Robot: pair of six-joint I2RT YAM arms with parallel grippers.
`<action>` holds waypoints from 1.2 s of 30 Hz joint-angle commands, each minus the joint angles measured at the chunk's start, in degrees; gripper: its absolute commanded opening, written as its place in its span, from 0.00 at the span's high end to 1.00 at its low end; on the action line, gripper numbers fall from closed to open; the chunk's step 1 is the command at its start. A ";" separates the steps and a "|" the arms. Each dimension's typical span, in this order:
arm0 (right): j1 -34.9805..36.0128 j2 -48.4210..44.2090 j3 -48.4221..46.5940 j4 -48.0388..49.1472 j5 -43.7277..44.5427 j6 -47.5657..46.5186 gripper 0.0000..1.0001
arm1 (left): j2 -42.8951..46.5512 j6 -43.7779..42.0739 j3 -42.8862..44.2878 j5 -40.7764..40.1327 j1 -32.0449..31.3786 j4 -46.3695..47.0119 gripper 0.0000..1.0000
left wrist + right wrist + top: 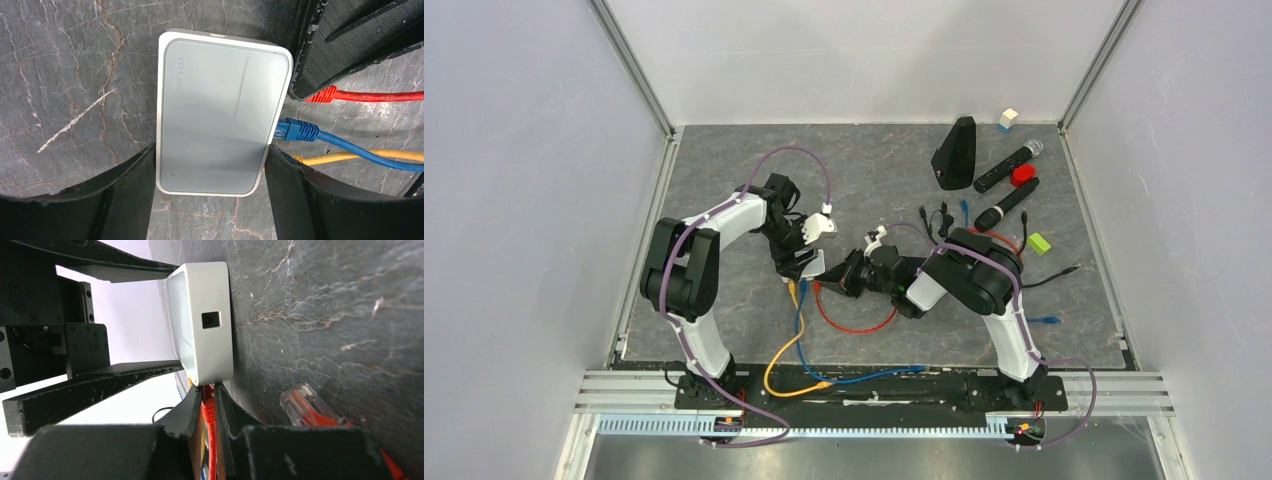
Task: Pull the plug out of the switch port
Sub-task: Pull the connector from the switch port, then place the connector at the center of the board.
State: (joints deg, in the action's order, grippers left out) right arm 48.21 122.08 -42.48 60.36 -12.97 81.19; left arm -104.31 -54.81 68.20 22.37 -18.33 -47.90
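The white switch (220, 115) lies flat on the grey mat, and my left gripper (210, 156) is shut on its two long sides. Red, blue and yellow plugs sit in ports on one edge: the red plug (322, 95), the blue plug (297, 130), the yellow plug (299, 159). My right gripper (208, 396) is shut on the red plug (208, 409) right at the switch (210, 315). From above, the switch (811, 263) sits mid-table between the left gripper (805, 254) and the right gripper (836, 283).
The red cable (854, 322) loops on the mat, and its loose clear end (305, 405) lies beside my right fingers. Blue (864, 376) and yellow (774, 372) cables run toward the near edge. A black wedge (955, 153), microphones (1007, 165), a red disc (1024, 174) and a green block (1038, 243) lie back right.
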 commanded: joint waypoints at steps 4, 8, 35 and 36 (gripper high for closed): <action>-0.49 -0.68 -1.74 -4.82 -4.44 -6.06 1.00 | -1.86 1.68 0.35 0.53 -0.28 -1.84 0.45; -0.20 -0.70 2.33 0.05 -7.03 -4.83 1.00 | -1.95 2.00 0.26 -0.15 0.04 -1.45 0.45; -1.46 -32.72 3.06 -25.46 12.44 -31.58 1.00 | 1.09 1.85 -0.89 0.57 0.24 0.23 0.40; -1.81 -33.63 2.82 -25.77 13.32 -32.21 1.00 | 1.00 1.90 -0.88 0.57 0.28 0.16 0.40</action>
State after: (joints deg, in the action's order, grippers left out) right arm 47.51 93.12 -37.65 39.31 -7.49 54.48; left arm -104.20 -54.72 68.12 22.22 -18.33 -47.77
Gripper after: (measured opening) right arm 0.106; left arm 0.774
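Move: The right hand already pinches the red plug, still in the near side of the white switch, at its hand point. The switch's middle is about 4 cm ahead and 2 cm left at the same height; the blue plug sits level with the hand, 3 cm left, and the yellow plug 5 cm left. For the left hand, already clasping the switch, the red plug is about 4 cm back and 4 cm right, level in height. While the left grips the switch, the right pulls the red plug back 5 cm, then up 10, forward. ##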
